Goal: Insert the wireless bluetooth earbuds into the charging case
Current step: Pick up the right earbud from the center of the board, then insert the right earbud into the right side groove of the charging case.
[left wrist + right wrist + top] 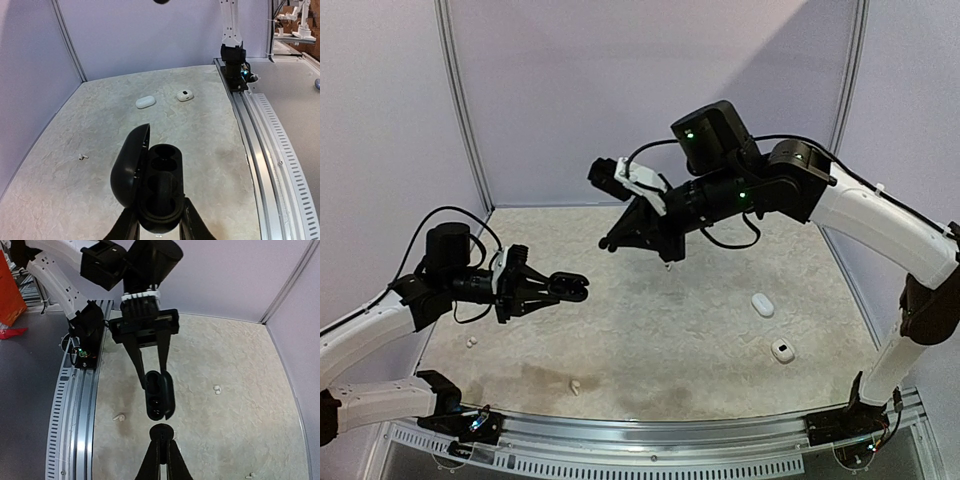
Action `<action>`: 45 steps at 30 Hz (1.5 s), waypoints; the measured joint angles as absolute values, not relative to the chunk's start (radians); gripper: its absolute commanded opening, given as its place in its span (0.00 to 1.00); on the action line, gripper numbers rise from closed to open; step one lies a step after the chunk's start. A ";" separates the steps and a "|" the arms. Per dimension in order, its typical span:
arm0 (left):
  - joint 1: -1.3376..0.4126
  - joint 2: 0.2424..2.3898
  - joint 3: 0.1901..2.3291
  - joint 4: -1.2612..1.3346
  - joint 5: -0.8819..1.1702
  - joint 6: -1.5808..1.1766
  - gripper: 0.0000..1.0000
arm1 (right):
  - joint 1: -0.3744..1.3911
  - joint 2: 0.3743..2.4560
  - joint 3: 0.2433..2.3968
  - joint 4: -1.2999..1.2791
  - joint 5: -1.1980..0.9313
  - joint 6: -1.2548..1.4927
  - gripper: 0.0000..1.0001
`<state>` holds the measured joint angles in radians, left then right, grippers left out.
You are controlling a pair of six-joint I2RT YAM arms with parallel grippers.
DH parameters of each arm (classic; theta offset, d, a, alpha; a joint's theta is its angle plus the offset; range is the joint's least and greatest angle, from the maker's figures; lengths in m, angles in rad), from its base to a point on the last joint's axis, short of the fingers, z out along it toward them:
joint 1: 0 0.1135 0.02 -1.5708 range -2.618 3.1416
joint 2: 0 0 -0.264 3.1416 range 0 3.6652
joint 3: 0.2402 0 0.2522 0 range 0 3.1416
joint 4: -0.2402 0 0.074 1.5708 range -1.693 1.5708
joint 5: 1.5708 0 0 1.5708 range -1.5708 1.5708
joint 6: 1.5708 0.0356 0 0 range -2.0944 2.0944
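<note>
My left gripper point(565, 288) is shut on the base of a black charging case point(161, 187), holding it above the table with its lid point(128, 167) swung open to the left. Both wells are dark, and I cannot tell if either holds a bud. My right gripper point(162, 442) is shut on a black earbud point(162, 431), which hangs well above the case and does not touch it. In the top view the right gripper point(611, 243) is up and to the right of the case point(576, 289). White earbuds point(118, 416) point(216, 389) lie on the table.
Two white oval cases point(762, 304) point(782, 350) lie at the right of the table. More white earbuds lie at the left point(470, 340) and near the front edge point(573, 385). A metal rail point(650, 432) runs along the near edge, and walls close in the back and sides.
</note>
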<state>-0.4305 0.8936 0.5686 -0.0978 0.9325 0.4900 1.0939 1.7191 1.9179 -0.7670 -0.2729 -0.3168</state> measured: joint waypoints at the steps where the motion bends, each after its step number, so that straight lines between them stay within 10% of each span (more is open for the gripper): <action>1: -0.431 0.894 0.569 -0.094 0.931 0.483 0.00 | 1.113 1.745 1.951 -0.786 -0.272 -0.324 0.00; 45: -0.471 0.899 0.569 -0.011 0.858 0.404 0.00 | 1.192 2.004 2.101 -0.861 -0.082 -0.503 0.00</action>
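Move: The open black case, still held in the left fingers, has its middle about 3 cm to the right of the left hand and roughly level. From the right hand, which already pinches the black earbud, the case is some 8 cm left, 11 cm below and level fore-and-aft. Down on the table, about 32 cm below the right hand, the near white earbud lies about 14 cm left and 7 cm back; the far white earbuds lie about 19 cm left and 22 cm ahead. Right hand carries the pinched earbud about 9 cm down and 5 cm left, tilting fingers downward, to the held case's empty well. ##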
